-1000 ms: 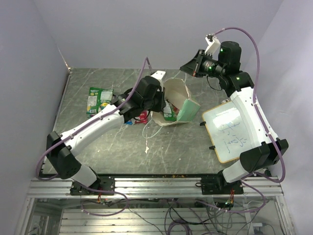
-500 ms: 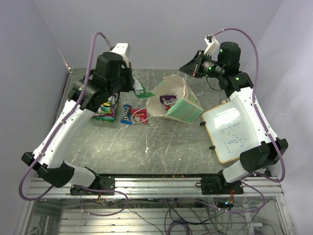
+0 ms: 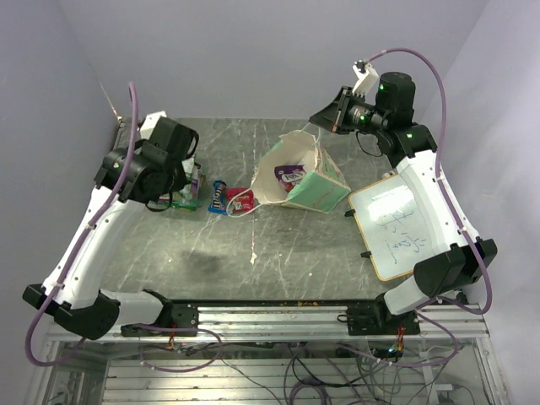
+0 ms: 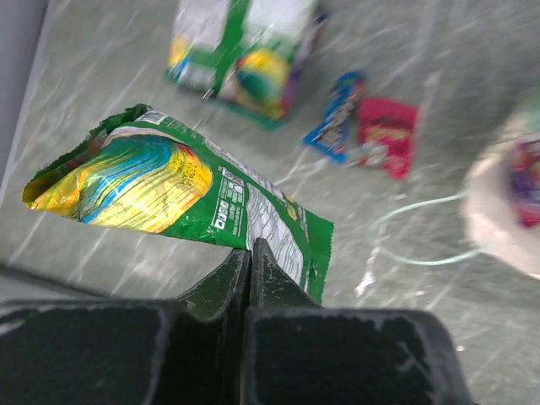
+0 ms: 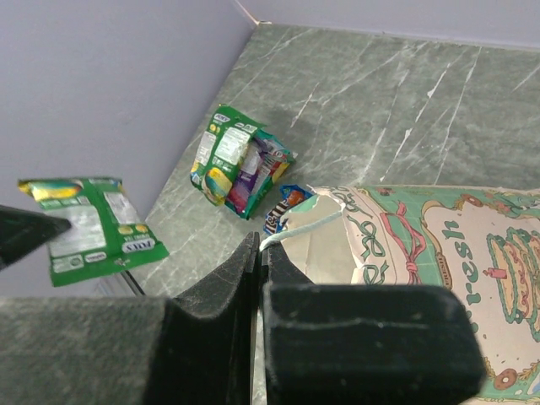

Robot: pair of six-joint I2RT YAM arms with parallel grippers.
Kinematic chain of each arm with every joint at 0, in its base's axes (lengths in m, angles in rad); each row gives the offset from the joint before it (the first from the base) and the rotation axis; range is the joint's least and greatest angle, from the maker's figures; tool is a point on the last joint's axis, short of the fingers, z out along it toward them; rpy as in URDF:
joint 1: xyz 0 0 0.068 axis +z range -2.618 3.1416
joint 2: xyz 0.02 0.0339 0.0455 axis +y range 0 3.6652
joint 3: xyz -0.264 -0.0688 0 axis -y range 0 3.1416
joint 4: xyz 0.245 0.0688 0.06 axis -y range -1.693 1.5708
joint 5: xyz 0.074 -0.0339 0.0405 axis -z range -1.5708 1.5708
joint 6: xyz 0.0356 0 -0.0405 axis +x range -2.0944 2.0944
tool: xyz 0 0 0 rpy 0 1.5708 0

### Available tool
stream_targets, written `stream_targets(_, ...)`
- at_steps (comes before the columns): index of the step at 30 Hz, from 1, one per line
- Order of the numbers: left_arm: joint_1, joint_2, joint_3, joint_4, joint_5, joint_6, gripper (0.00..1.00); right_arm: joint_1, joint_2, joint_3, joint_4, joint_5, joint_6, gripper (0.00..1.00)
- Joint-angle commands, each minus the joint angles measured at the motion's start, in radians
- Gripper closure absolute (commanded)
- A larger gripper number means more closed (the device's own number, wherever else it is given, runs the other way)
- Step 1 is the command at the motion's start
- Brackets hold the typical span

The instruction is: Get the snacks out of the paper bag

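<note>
The paper bag [image 3: 314, 187] lies tipped on its side, mouth facing left, with a purple packet [image 3: 289, 175] showing inside. My right gripper [image 5: 261, 245] is shut on the bag's string handle [image 5: 297, 225], holding the mouth edge up. Above the table's left side, my left gripper [image 4: 251, 246] is shut on a green snack bag [image 4: 173, 187]. Under and beside it lie green and purple bags [image 3: 187, 191], a blue bar [image 3: 218, 197] and a small red packet [image 3: 240, 200]. From above, the left wrist hides the held bag.
A wood-framed whiteboard [image 3: 396, 229] lies at the right, beside the right arm. The bag's other string handle [image 4: 422, 245] trails loose on the marble top. Walls close off the left, back and right sides.
My left arm has come out of the paper bag with a green snack bag and swung left over the snack pile. The paper bag shifted slightly. The right arm kept still.
</note>
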Motion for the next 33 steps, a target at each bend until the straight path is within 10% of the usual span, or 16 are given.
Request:
stream_targets(1, 0.046, -0.050, -0.179, -0.180, -0.051, -0.245, 0.93, -0.009, -0.012, 0.007, 0.028, -0.015, -0.009, 1.00)
stream_targets(20, 0.383, 0.154, -0.542, -0.112, 0.236, -0.219, 0.93, -0.010, -0.041, -0.014, 0.029, -0.006, -0.021, 1.00)
stream_targets(33, 0.416, 0.312, -0.610, 0.130, 0.358, -0.291, 0.93, -0.011, -0.041, -0.026, 0.035, -0.015, -0.016, 1.00)
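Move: The green snack bag, already pinched in the left fingers, is going to the bare table between the snack pile and the left arm's foot: about 9 cm back, 8 cm left and 33 cm below that hand. From the left hand, the pile lies some 15 cm ahead and 8 cm left, the blue bar 11 cm ahead and 4 cm right, both about 32 cm lower. That bare spot is roughly 21 cm back, 36 cm left and 38 cm below the right hand. The green snack bag is lowered quickly, some 24 cm, by the left hand, which also draws back and left over the bare table short of the snack pile, then eases slightly forward and right late in the descent. The wrist tips about 45 degrees further down and turns counter-clockwise; the fingers keep their pinch on the bag's edge. ##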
